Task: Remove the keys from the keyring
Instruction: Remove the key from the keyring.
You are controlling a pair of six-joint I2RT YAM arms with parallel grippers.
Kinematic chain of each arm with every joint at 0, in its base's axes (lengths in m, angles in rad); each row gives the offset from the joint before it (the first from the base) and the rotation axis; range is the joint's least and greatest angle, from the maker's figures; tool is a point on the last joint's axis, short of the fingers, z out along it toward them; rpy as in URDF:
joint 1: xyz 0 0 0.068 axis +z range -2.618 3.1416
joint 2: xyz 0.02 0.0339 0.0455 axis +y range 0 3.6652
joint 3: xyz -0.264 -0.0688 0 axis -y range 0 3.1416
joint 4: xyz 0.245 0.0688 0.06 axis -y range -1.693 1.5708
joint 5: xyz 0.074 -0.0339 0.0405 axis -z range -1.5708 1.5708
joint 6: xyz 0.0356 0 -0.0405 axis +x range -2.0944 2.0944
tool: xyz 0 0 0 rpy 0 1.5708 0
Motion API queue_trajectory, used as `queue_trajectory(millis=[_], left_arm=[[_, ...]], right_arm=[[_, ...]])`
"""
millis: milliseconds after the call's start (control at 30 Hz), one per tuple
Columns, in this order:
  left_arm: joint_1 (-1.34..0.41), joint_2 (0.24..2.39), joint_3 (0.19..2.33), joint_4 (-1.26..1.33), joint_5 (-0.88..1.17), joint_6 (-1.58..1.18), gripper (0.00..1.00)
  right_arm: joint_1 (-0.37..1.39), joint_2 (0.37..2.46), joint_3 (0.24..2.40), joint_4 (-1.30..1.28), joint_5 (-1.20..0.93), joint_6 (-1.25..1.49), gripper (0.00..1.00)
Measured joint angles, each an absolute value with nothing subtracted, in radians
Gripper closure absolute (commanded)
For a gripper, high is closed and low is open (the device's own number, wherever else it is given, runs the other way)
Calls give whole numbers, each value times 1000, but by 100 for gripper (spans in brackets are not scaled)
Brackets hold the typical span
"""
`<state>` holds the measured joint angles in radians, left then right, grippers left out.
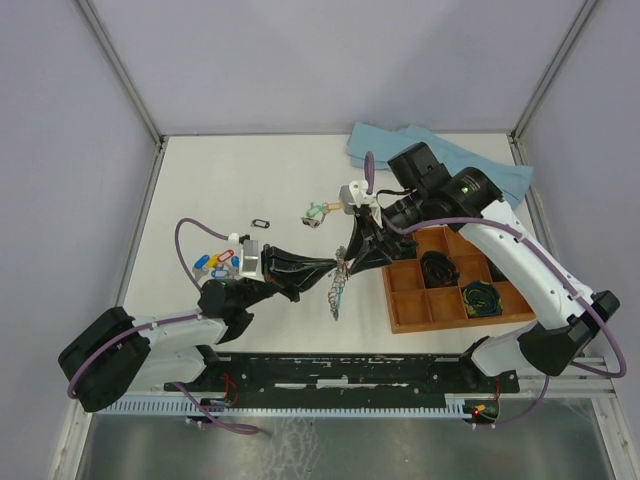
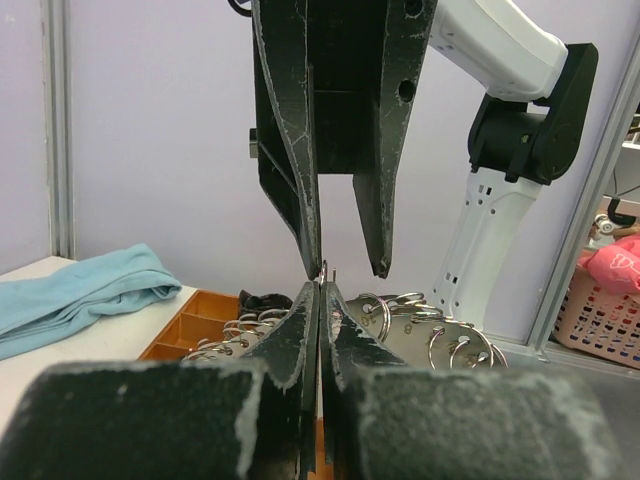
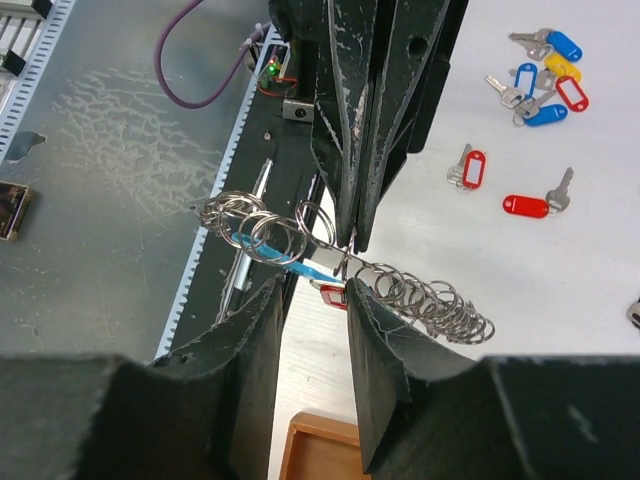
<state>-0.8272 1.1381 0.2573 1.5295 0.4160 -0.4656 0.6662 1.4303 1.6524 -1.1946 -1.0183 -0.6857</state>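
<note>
The keyring, a loop of silver split rings with a light-blue arc, hangs above the table's front middle. My left gripper reaches in from the left and is shut on the ring's metal edge. My right gripper reaches in from the right and stands open around the ring. A red-tagged key still hangs on the ring beside its right finger. Loose keys with blue, yellow and red tags lie on the table at the left. A green-tagged key lies farther back.
An orange compartment tray with black coiled cables stands at the right. A light-blue cloth lies at the back right. A small black tag frame lies on the table. The black rail runs along the near edge.
</note>
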Motion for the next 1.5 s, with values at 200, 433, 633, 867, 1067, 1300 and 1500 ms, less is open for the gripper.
queue_trajectory(millis=[200,433,633,867,1067,1300,1500], left_arm=[[-827,1145,257,1530,415,-475,97],[-834,1153,264,1530,401,-482,97],[-838,1153,265,1530,394,-482,97],[-839,1153,265,1533,394,-483,97],[-839,1159,264,1530,395,-482,73],[-839,1016,256,1418,391,-417,42],[-839,775,271,1068,395,-241,37]], right_arm=[[665,1429,1627,-1150,-1042,-672,62],[665,1427,1571,-1078,-1036,-625,69],[665,1414,1556,-1047,-1036,-608,85],[665,1406,1555,-1040,-1036,-607,98],[665,1406,1559,-1051,-997,-607,99],[667,1416,1625,-1208,-842,-680,99],[706,1481,1744,-1383,-688,-795,99]])
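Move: The left hand still holds the keyring by its top rim, so the ring's middle is about 3 cm below that hand, 2 cm back and level sideways. The right hand's part-open fingers straddle the rim; from them the middle lies roughly 2 cm left, 1 cm back and 4 cm down. The tray is some 22 cm right and 4 cm ahead of the right hand, about 26 cm lower. A red-tagged key lies about 17 cm left and 2 cm ahead of the left hand, 27 cm below. The right fingers ease down and slightly left and forward, about 1 cm, and close to pinch the keyring's rim beside the left fingertips. Only then do the left fingers open and let go, backing off left some 2.5 cm and a little up, while the right hand draws the keyring about 4 cm right and 2.5 cm down, slightly forward, its fingertips dipping some 20 degrees. ##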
